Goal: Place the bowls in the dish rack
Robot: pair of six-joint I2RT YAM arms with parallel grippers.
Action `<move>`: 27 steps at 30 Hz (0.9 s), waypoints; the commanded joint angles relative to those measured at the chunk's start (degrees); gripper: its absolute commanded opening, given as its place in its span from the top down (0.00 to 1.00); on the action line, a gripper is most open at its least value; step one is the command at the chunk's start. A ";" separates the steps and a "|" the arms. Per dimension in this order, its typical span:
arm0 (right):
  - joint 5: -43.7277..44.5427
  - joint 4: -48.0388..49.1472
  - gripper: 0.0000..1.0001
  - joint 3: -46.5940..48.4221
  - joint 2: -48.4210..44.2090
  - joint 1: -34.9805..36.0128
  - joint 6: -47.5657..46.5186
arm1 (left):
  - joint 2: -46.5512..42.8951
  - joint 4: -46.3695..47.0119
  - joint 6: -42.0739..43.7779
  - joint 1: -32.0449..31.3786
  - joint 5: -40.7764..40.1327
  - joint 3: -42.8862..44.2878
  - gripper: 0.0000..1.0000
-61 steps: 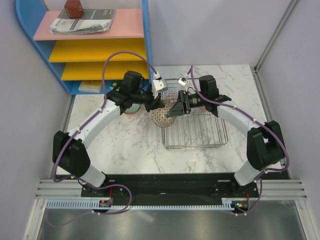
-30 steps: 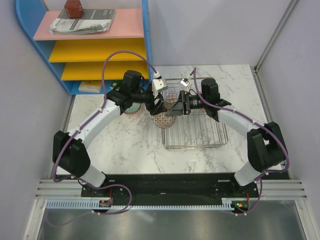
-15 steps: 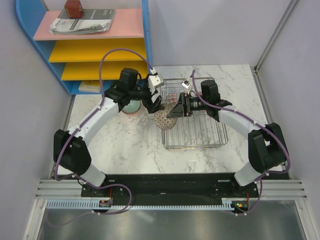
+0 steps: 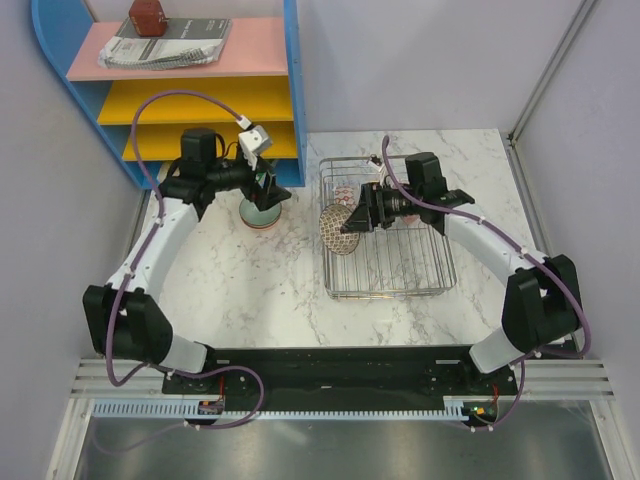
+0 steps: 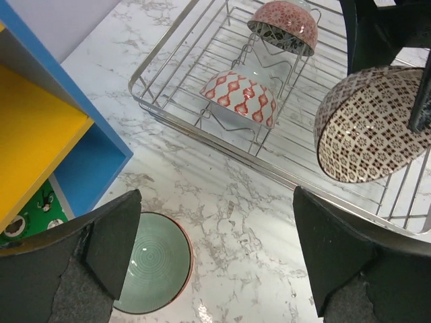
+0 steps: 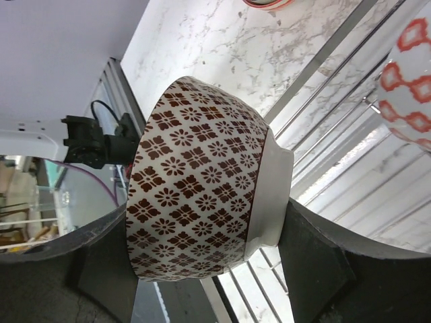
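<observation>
A brown-and-beige mesh-patterned bowl (image 6: 202, 195) is tipped on its side in my right gripper (image 6: 209, 222), which is shut on it over the left edge of the dish rack (image 4: 440, 288). Seen from above, this bowl (image 4: 338, 232) hangs just off my right gripper (image 4: 352, 216). Two red-and-white patterned bowls (image 5: 239, 97) (image 5: 283, 25) lean in the dish rack (image 5: 195, 128). A pale green bowl (image 5: 151, 272) sits upright on the marble left of the rack. My left gripper (image 5: 215, 202) hovers open above and beside it, holding nothing. From above, my left gripper (image 4: 270, 188) is over the green bowl (image 4: 262, 213).
A blue shelf unit (image 4: 180, 90) with yellow and pink shelves stands at the back left, close behind my left arm; its corner (image 5: 101, 151) is near the green bowl. A booklet (image 4: 170, 45) lies on the top shelf. Walls close in both sides.
My left gripper opened, left the mesh-patterned bowl and swung left to above the green bowl. My right gripper keeps the patterned bowl at the rack's left edge.
</observation>
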 commanded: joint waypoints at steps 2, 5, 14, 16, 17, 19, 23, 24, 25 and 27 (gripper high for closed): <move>3.85 -6.85 1.00 6.51 -4.31 -0.25 -7.99 | -6.72 2.48 -2.85 3.27 4.82 -4.78 0.00; 6.57 -12.21 1.00 9.50 -4.22 -0.25 -11.77 | -9.18 3.19 -3.55 5.03 4.91 -7.60 0.00; 22.02 -22.85 1.00 10.83 -7.12 -0.25 -23.29 | -16.21 2.40 -5.22 8.89 -2.21 -14.89 0.00; 24.58 -23.73 1.00 9.69 -8.44 -0.25 -24.25 | -17.36 2.49 -5.31 10.30 -2.39 -17.00 0.00; 27.21 -24.08 1.00 9.33 -8.87 -0.25 -25.39 | -18.49 2.49 -5.40 10.48 -3.00 -17.62 0.00; 30.12 -25.13 1.00 8.72 -9.49 -0.25 -26.36 | -19.47 2.31 -5.49 12.22 -3.88 -19.29 0.00; 36.01 -27.42 1.00 7.92 -9.93 -0.16 -29.44 | -21.49 1.96 -5.40 13.29 -5.11 -21.05 0.00; 38.02 -28.38 1.00 7.84 -9.59 -0.16 -30.58 | -22.02 1.87 -5.40 13.73 -5.20 -21.49 0.00; 38.91 -28.74 1.00 7.57 -9.41 -0.25 -31.28 | -22.19 1.70 -5.40 13.91 -5.55 -21.58 0.00; 41.54 -29.27 1.00 6.70 -9.23 -0.25 -32.95 | -22.81 1.26 -5.40 14.26 -5.55 -21.67 0.00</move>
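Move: The right hand already grips the brown-patterned bowl above the dish rack's left side. The clear near part of the rack is about 12 cm to its right, 3 cm back and 15 cm below; the red-diamond bowl stands 8 cm ahead and 1 cm right, the pink bowl 8 cm ahead and 16 cm right. From the open, empty left hand, the green bowl stack is about 7 cm left, level fore and aft and 22 cm below, with the green book 11 cm ahead and 11 cm left. Rightward, some 10 cm, the right hand carries the patterned bowl over the rack, rising slightly and then sinking to about where it began in height, while its wrist swings the fingers from pointing left to steeply down, around 40 degrees; the grip holds. The left hand, still wide open, draws away from it to the left and back, dipping, and turns counter-clockwise. ##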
